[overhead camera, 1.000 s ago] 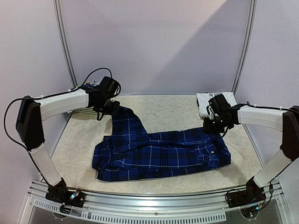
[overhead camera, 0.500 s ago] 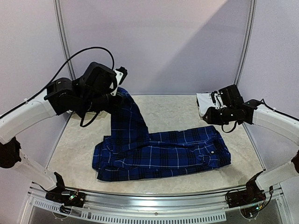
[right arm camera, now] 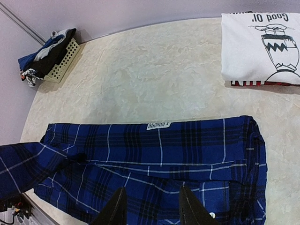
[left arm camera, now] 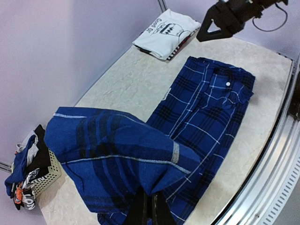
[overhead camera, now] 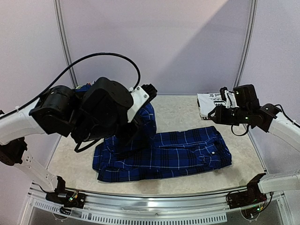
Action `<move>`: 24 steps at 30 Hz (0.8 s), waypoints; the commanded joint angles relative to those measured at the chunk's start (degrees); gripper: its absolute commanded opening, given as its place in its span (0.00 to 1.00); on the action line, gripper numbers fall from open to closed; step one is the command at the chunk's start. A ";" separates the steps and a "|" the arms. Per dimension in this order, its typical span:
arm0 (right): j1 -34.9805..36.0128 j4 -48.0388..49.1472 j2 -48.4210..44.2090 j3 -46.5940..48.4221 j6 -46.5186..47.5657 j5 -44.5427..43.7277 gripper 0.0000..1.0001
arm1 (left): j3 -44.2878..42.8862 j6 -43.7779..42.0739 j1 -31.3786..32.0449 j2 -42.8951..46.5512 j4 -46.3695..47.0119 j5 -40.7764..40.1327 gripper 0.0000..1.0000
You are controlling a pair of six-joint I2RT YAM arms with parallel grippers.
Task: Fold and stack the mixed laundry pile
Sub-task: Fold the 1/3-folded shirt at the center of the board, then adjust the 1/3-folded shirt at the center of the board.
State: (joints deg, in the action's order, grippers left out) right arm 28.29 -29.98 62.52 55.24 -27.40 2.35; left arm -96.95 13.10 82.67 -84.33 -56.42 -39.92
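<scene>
A blue-and-black plaid garment [overhead camera: 183, 152] lies stretched across the table's middle. My left gripper [left arm camera: 150, 208] is shut on a fold of it, holding one long end [left arm camera: 117, 150] up in the air above the part lying flat [left arm camera: 211, 108]. My right gripper [right arm camera: 152, 197] hovers open over the garment's right half [right arm camera: 187, 145] with nothing between its fingers; from above it shows near the back right [overhead camera: 214, 116]. More of the laundry pile [left arm camera: 26, 161] is heaped in and on a small white basket [left arm camera: 47, 176].
A folded white T-shirt with a cartoon print [overhead camera: 210, 101] lies at the back right on top of another folded piece [right arm camera: 262, 83]. The basket [right arm camera: 63, 63] stands at the back left against the wall. A metal rail [overhead camera: 154, 211] runs along the near edge.
My left arm has lifted the garment's long end and swung it forward and to the right over the flat part. My right gripper has opened further and backed away upward.
</scene>
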 commanded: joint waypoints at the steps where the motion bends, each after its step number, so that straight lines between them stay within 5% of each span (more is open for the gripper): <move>1: 0.80 -1.06 -1.82 -1.83 -1.14 2.68 0.39 | -1.49 1.66 4.84 -0.79 -5.42 -4.44 0.00; 12: 4.81 8.21 2.19 -5.13 -2.83 10.78 0.44 | 2.79 10.02 15.94 0.71 -10.99 -6.98 0.00; 24: 15.76 24.57 31.95 7.19 -0.57 23.48 0.33 | 14.41 8.25 15.04 10.55 -4.34 -11.83 0.00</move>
State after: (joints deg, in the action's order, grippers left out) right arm 41.74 -12.60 86.50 56.23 -29.06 19.79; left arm -85.08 23.14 98.13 -76.88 -64.47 -48.38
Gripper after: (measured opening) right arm 0.339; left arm 0.021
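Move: The shirt's raised sleeve is already pinched in the left hand; the folded body's left half, where it may be laid, is about 5 cm ahead of that hand, 10 cm left and 33 cm below. From the empty right hand the sleeve's middle hangs some 22 cm left and 6 cm back, about level. The shirt's buttoned end lies 6 cm back and 22 cm below; the white folded shirt, 23 cm ahead, 8 cm right, 20 cm below. The raised sleeve is drawn about 8 cm back towards the base, high over the shirt body, by the left hand's steady pinch; that hand then eases a few centimetres left and down. Meanwhile the right hand, fingers part-open, swings some 15 cm left and 8 cm down over the shirt's middle towards the sleeve, turning counter-clockwise and tipping down. ##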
